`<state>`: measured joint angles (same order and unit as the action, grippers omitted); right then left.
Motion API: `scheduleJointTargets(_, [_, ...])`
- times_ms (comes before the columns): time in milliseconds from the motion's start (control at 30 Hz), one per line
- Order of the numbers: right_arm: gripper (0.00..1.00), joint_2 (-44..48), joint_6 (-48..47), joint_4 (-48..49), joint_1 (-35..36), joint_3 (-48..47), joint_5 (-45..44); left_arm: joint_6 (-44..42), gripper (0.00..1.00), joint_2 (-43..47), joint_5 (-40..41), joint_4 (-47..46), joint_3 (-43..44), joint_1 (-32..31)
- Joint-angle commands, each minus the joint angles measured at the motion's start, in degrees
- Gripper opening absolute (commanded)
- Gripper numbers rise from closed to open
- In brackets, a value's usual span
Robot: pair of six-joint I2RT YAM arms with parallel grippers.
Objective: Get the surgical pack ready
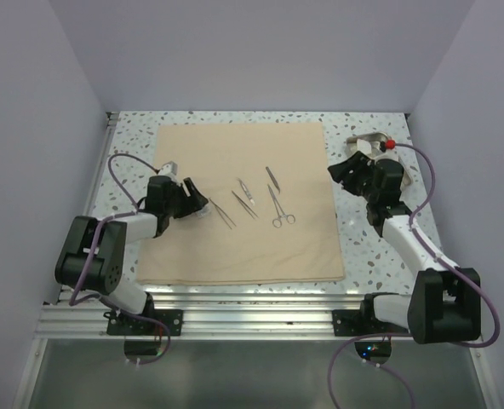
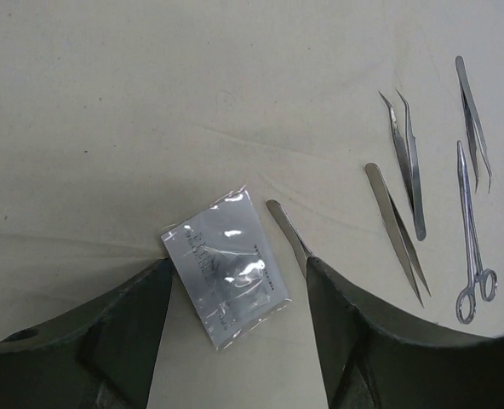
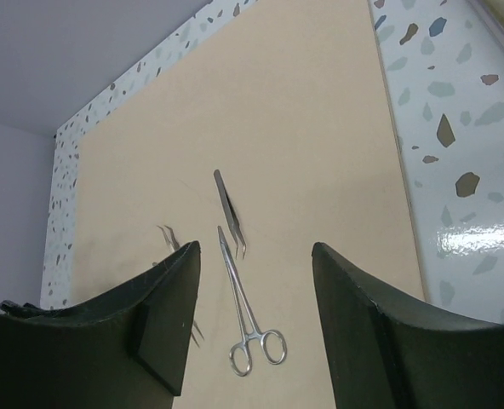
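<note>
The tan cloth [image 1: 235, 247] of the surgical pack lies flat on the table. On it are a ring-handled clamp [image 1: 279, 209] and several tweezers [image 1: 244, 198]. My left gripper [image 1: 197, 203] hovers over the cloth's left part, open. In the left wrist view a clear packet [image 2: 226, 264] lies flat on the cloth [image 2: 107, 128] between my left gripper's [image 2: 239, 285] fingers [image 2: 363, 341], near the left one. My right gripper [image 1: 337, 173] is open at the cloth's right edge. In the right wrist view it [image 3: 254, 256] frames the clamp [image 3: 248, 315] and one pair of tweezers [image 3: 231, 204] from above.
A steel tray [image 1: 364, 143] with something white in it sits on the speckled table [image 1: 133, 136] behind my right gripper. Purple walls close in the left, back and right. A slim steel tool [image 2: 288, 234] runs under my left gripper's right finger.
</note>
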<state>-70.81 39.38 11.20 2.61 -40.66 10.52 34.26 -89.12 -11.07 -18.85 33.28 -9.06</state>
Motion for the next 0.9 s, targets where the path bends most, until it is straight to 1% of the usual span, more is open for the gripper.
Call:
scheduleJointTargets(0, [0.59, 2.25, -1.23, 2.25, 0.2, 0.59, 1.69, 2.04, 0.68, -2.8, -3.25, 1.89, 2.14, 0.36])
scheduleJointTargets(100, [0.59, 2.6, -1.32, 2.68, 0.29, 0.85, 1.78, 2.3, 0.64, -4.12, -3.52, 1.98, 2.32, 0.71])
scheduleJointTargets(200, [0.59, 2.43, -1.14, 3.21, 0.38, 1.29, 2.31, 2.65, 0.55, -5.18, -3.52, 1.8, 2.41, 1.06])
scheduleJointTargets(233, [0.59, 2.43, -1.14, 3.39, 0.46, 1.46, 2.22, 2.83, 0.49, -5.36, -3.61, 1.8, 2.41, 1.15])
scheduleJointTargets(300, [0.59, 2.34, -1.14, 3.65, 0.47, 1.55, 2.4, 3.09, 0.41, -5.8, -3.7, 1.63, 2.58, 1.41])
scheduleJointTargets(333, [0.59, 2.25, -1.14, 3.83, 0.64, 1.55, 2.4, 3.18, 0.35, -6.06, -3.87, 1.63, 2.67, 1.5])
scheduleJointTargets(400, [0.59, 2.16, -1.14, 3.83, 0.99, 1.47, 2.48, 3.09, 0.29, -6.85, -4.22, 1.45, 3.19, 1.5])
scheduleJointTargets(433, [0.58, 2.08, -1.23, 3.83, 1.34, 1.47, 2.4, 3.09, 0.21, -7.29, -4.74, 1.71, 3.46, 1.5])
scheduleJointTargets(467, [0.58, 2.08, -1.14, 3.91, 1.43, 1.47, 2.4, 2.83, 0.18, -7.82, -4.75, 2.23, 4.59, 1.5])
scheduleJointTargets(500, [0.58, 1.9, -1.23, 4.0, 1.69, 1.47, 2.4, 2.31, 0.11, -8.69, -4.75, 3.28, 5.13, 1.59])
scheduleJointTargets(567, [0.59, 1.02, -1.32, 3.92, 2.74, 0.94, 2.66, 2.13, 0.04, -9.14, -4.93, 3.47, 5.74, 1.59])
scheduleJointTargets(633, [0.58, 0.06, -1.76, 3.48, 4.67, -0.28, 3.18, 2.13, 0.0, -9.05, -5.27, 2.42, 5.4, 1.59])
scheduleJointTargets(700, [0.58, -1.61, -2.81, 3.3, 6.52, -1.34, 4.5, 2.13, 0.0, -8.88, -6.06, 0.67, 4.69, 1.59])
scheduleJointTargets(733, [0.59, -2.49, -3.33, 3.21, 8.53, -2.83, 5.2, 2.13, 0.0, -8.79, -7.46, -0.12, 4.52, 1.68])
scheduleJointTargets(767, [0.62, -5.02, -3.86, 2.95, 9.59, -3.89, 7.47, 2.13, 0.0, -8.7, -8.34, -2.31, 3.73, 1.59])
scheduleJointTargets(833, [0.63, -8.28, -3.96, 2.34, 12.4, -7.47, 10.55, 2.39, 0.0, -8.35, -11.15, -4.87, 2.68, 1.59])
scheduleJointTargets(867, [0.63, -10.38, -3.69, 2.07, 13.37, -8.8, 13.88, 2.82, 0.0, -8.09, -12.3, -7.84, 1.54, 1.68])
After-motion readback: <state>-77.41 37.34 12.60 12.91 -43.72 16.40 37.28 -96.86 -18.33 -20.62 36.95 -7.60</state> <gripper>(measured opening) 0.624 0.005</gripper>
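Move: The foil packet lies almost under the open left fingers, about 1 cm ahead, 1 cm to the right and 2 cm below. At that height, the near tweezers are some 7 cm right and 1 cm back, the middle tweezers 14 cm right and 1 cm ahead. From the empty right hand the packet is about 38 cm left, 2 cm back, 17 cm below; as low, the scissors lie 15 cm left and 2 cm back, the hooked tweezers 16 cm left and 6 cm ahead. Down about 1.5 cm and slightly forward goes the left hand, its fingers closing from wide open to shut and pinching the foil packet by its left edge, then easing to the right. The right hand almost waits, then sweeps left some 9 cm high above the mat towards the packet, turning about 15 degrees counter-clockwise with its fingers still open. ##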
